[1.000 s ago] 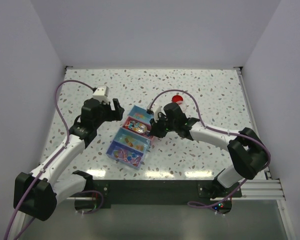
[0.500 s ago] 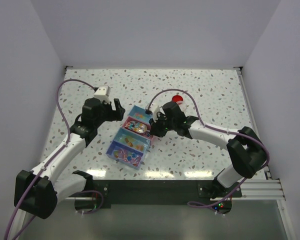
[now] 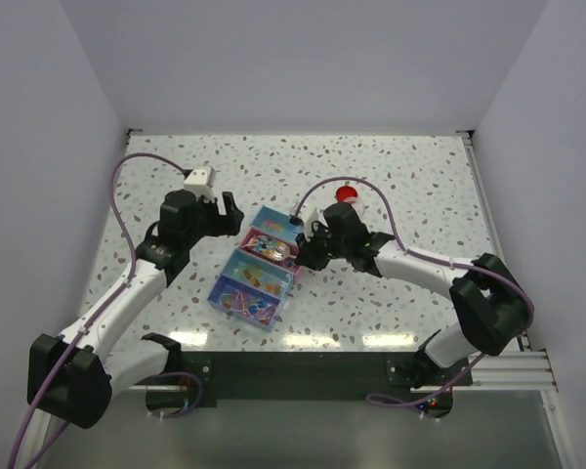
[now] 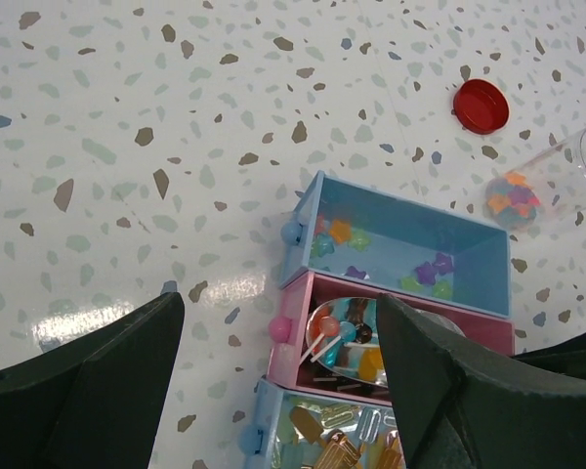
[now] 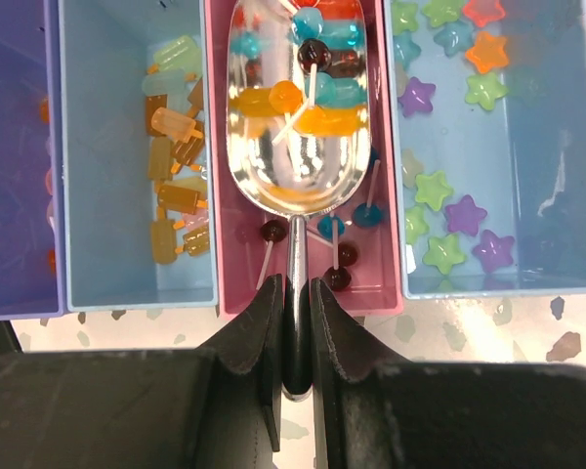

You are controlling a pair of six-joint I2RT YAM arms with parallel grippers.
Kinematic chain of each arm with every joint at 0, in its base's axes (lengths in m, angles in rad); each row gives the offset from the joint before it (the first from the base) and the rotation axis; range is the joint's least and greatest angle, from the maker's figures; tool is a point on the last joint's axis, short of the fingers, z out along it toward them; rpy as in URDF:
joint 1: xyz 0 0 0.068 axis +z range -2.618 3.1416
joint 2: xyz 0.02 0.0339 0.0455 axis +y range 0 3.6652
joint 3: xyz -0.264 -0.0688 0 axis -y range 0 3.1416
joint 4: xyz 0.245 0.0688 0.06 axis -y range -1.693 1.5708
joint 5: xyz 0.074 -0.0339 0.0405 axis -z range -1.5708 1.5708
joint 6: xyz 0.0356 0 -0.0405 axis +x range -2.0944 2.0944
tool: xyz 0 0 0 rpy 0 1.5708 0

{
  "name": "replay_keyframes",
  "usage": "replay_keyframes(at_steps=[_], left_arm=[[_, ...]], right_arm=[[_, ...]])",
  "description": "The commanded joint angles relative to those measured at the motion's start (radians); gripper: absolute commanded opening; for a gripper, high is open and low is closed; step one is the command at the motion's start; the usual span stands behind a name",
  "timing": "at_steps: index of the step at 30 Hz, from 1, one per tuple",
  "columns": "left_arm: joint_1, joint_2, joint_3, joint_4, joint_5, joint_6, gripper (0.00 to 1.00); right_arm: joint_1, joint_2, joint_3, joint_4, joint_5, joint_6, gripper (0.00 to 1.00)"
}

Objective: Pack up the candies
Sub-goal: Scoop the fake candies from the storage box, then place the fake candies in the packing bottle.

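A tray of small drawers [image 3: 257, 266] holds the candies. My right gripper [image 5: 293, 303] is shut on the handle of a metal scoop [image 5: 293, 107]. The scoop holds several lollipop candies over the pink compartment [image 5: 381, 293], and more lollipops [image 5: 337, 256] lie beneath it. Star candies [image 5: 439, 195] fill the blue compartment to its right, and popsicle-shaped candies [image 5: 176, 156] the light blue one to its left. In the top view the right gripper [image 3: 308, 252] is at the tray's right edge. My left gripper [image 4: 273, 322] is open and empty, above the tray's left side [image 3: 225, 210].
A round red lid [image 4: 481, 106] lies on the speckled table beyond the tray, also in the top view [image 3: 346, 194]. A clear jar [image 4: 557, 181] with star candies lies on its side near it. A purple compartment [image 5: 15, 147] is at the tray's near end.
The right arm has shifted slightly, with the scoop still over the pink compartment. The left arm has barely moved.
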Motion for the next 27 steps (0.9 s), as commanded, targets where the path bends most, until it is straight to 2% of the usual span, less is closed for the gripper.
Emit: replay_keyframes(at_steps=[1, 17, 27], left_arm=[[0.005, -0.031, 0.063, 0.011, -0.038, 0.027, 0.84], [0.005, -0.08, 0.083, 0.006, -0.115, 0.044, 0.84], [0.005, -0.117, 0.037, 0.053, -0.175, 0.075, 0.84]], right_arm=[[-0.007, -0.072, -0.002, 0.066, 0.01, 0.01, 0.0], [-0.017, -0.169, -0.009, 0.031, 0.017, 0.005, 0.0], [-0.04, -0.267, 0.069, -0.156, 0.106, -0.021, 0.0]])
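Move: The clear jar with star candies, where my right hand will take the scoopful, stands about 13 cm ahead and 10 cm to the right of that hand. The pink compartment in which the loaded bowl sits is some 4 cm ahead, 7 cm left and 6 cm down. The blue compartment is about 11 cm ahead and 4 left, and the red lid 20 ahead and 11 right. From my left hand the jar lies some 6 cm ahead, 25 right and well below. With my right fingers still shut on the handle, I lift the loaded scoop about 6 cm, straight up out of the pink compartment at first, then drawing some 2 cm to the right, keeping the bowl nearly level. My empty left hand, its fingers staying open, rises about 5 cm and backs off 2–3 cm to the left, tilting slightly up. ##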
